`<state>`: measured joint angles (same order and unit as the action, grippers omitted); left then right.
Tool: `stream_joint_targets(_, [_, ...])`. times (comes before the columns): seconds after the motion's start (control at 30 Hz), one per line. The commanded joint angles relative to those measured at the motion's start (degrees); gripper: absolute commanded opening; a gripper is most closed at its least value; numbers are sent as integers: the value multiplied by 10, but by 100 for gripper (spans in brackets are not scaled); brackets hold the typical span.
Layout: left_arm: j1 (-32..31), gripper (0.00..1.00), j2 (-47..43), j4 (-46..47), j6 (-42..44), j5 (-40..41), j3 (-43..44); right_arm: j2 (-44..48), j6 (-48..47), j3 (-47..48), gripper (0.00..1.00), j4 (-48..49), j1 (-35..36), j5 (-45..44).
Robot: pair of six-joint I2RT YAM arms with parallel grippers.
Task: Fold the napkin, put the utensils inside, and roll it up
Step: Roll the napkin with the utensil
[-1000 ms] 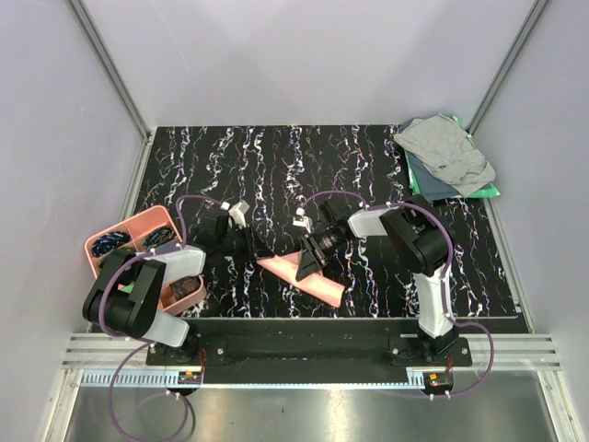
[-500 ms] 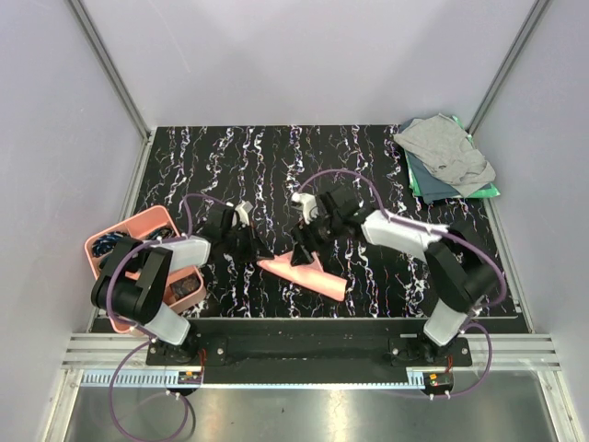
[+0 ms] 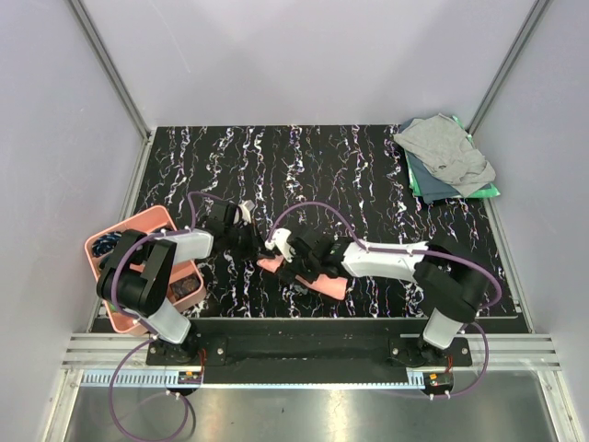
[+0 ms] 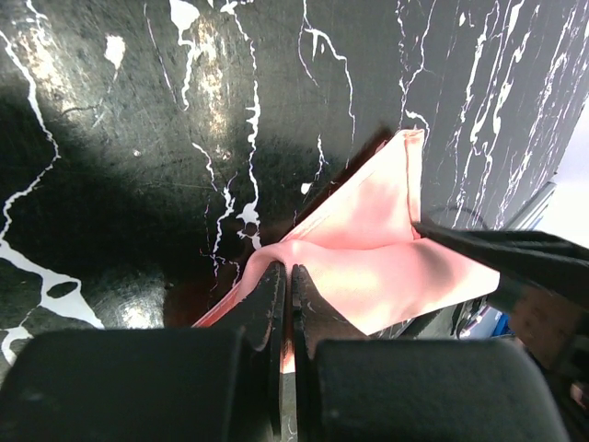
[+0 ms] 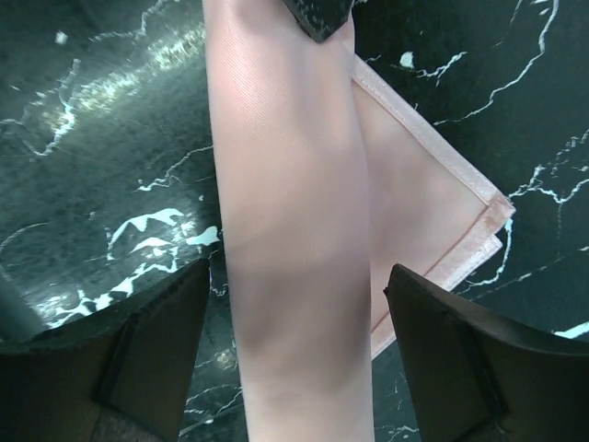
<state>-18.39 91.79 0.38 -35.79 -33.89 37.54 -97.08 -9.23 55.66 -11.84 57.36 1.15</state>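
Observation:
The salmon-pink napkin [image 3: 324,282] lies as a narrow roll on the black marbled table, near the front middle. My left gripper [image 3: 254,250] sits at its left end. In the left wrist view that gripper [image 4: 286,276] is shut, pinching a fold of the napkin [image 4: 386,249]. My right gripper [image 3: 293,265] hovers over the roll just to the right of it. In the right wrist view it [image 5: 299,341] is open, one finger on each side of the napkin [image 5: 294,212], apart from the cloth. The utensils are hidden.
A pink tray [image 3: 114,237] holding dark items stands at the left edge beside the left arm. A grey cloth [image 3: 446,152] lies on a green cloth [image 3: 485,191] in the back right corner. Metal frame rails border the table.
My right gripper has turned over the roll, and its jaws have opened wide. My left gripper has closed on the napkin's left end.

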Motion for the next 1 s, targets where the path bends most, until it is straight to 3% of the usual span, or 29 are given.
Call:
stream_joint_targets(0.0, [-1,0,8,-16,16,-3,21,-21,-29,10,83,16,4,-20])
stream_joint_targets(0.1, [-1,2,8,-20,18,-7,26,-41,-26,18,76,6,3,-20])
stream_joint_targets(0.13, [-1,7,7,-20,18,-8,26,-46,-25,20,66,1,2,-19])
stream_joint_targets(0.2, [-1,17,2,-23,20,-7,31,-58,-17,25,54,-12,1,-13])
stream_joint_targets(0.23, [0,31,-5,-28,21,-4,35,-60,-13,26,48,-13,-2,9])
stream_joint_targets(0.33, [11,52,-36,-42,33,13,39,-57,3,27,44,-21,-27,81])
stream_joint_targets(0.47, [18,64,-80,-54,41,43,35,-58,24,30,41,-30,-73,203])
stream_joint_targets(0.67, [18,68,-144,-6,43,41,-16,-103,63,53,40,-30,-152,442])
stream_joint_targets(0.97, [18,66,-151,70,34,33,-71,-181,89,96,40,-27,-211,628])
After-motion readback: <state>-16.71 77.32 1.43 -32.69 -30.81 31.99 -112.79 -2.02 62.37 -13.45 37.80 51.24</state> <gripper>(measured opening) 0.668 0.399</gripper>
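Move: The napkin roll lies crosswise, its middle about 2 cm straight under the right hand's open fingers. Its left end, in the left hand's shut fingers, is some 9 cm to the right hand's left and 3 cm ahead; its right end is about 9 cm right and 3 cm back. The loose flap sticks out about 4 cm ahead and 2 cm left. From the left hand, the roll's middle is roughly 9 cm right and 3 cm back. Downward by about 1.5 cm goes the right hand, its fingers closing across the middle of the roll; then, staying in place with that grip, it turns nearly 50 degrees, the wrist swinging over forward and the fingertips coming to point back and further left. Meanwhile the left hand opens off the roll's left end and lifts away, sinking back a little to finish about 4 cm up. ##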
